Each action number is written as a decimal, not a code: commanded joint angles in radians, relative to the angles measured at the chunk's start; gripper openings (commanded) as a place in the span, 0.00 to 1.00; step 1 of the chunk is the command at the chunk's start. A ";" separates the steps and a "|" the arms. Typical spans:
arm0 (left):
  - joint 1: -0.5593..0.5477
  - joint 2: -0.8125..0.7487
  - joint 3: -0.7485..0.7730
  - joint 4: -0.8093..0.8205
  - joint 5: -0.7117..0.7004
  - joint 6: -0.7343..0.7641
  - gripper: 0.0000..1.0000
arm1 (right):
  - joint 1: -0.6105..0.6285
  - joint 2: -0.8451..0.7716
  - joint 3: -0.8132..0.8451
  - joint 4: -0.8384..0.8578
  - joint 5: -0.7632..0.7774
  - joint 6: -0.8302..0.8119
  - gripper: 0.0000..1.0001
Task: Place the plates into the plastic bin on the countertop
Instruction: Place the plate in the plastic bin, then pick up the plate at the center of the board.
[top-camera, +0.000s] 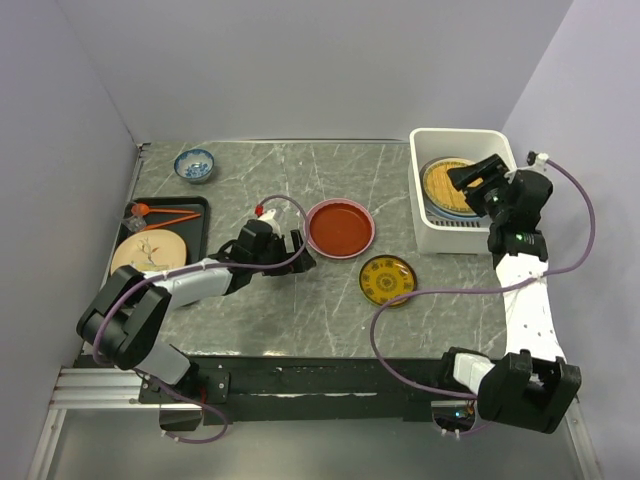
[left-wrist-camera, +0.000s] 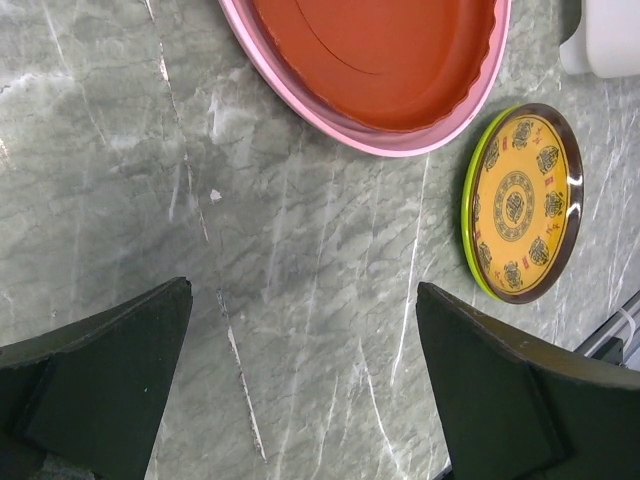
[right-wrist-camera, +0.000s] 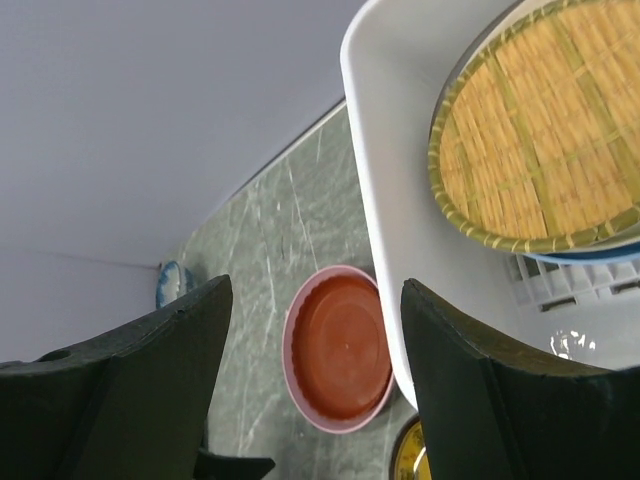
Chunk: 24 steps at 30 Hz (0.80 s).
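Note:
The white plastic bin (top-camera: 432, 232) stands at the back right of the countertop (top-camera: 260, 300). In it a woven-look plate with a green rim (right-wrist-camera: 545, 140) lies on a blue plate (right-wrist-camera: 590, 257). My right gripper (top-camera: 475, 175) hovers over the bin, open and empty (right-wrist-camera: 315, 290). A red-orange plate (top-camera: 340, 226) sits in a pink plate (left-wrist-camera: 300, 100) mid-table. A small yellow-patterned plate (top-camera: 388, 279) lies to its front right. My left gripper (top-camera: 300, 250) is open just left of the stacked pair, over bare marble (left-wrist-camera: 303, 290). A cream plate with a leaf sprig (top-camera: 148, 253) rests on the left.
A flat black tray (top-camera: 195, 228) at the left holds the cream plate and an orange-red utensil (top-camera: 165, 213). A small blue-and-white bowl (top-camera: 194, 165) stands at the back left. Grey walls close the back and both sides.

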 joint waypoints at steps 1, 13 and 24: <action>-0.004 -0.009 0.042 0.027 -0.019 -0.014 1.00 | 0.047 -0.034 -0.019 -0.002 0.006 -0.031 0.75; 0.002 0.005 0.085 0.003 -0.092 -0.045 0.97 | 0.257 -0.034 -0.113 0.036 0.056 -0.009 0.73; 0.008 0.154 0.229 0.007 -0.078 -0.029 0.73 | 0.309 -0.110 -0.264 0.078 0.043 0.003 0.72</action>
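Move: The red plate, sitting in the pink one, lies about 6 cm ahead of the left hand, 8 cm to its right and 5 cm below. The yellow plate is some 19 cm to the left hand's right and 7 cm nearer the base. From the right hand, high over the bin, the red plate is about 25 cm left, 3 cm back and 27 cm down; the yellow plate is 14 cm left and 15 cm back, the bamboo plate almost underneath, 5 cm ahead. Bring the empty right gripper out from over the bin, some 10 cm left while sinking about 9 cm and easing back 4 cm, turning counter-clockwise about 15 degrees as it closes on the red plate. After a brief pause, ease the left gripper forward about 4 cm, barely rising, to the red plate's near-left rim, narrowing its fingers by roughly a quarter over the last part. ##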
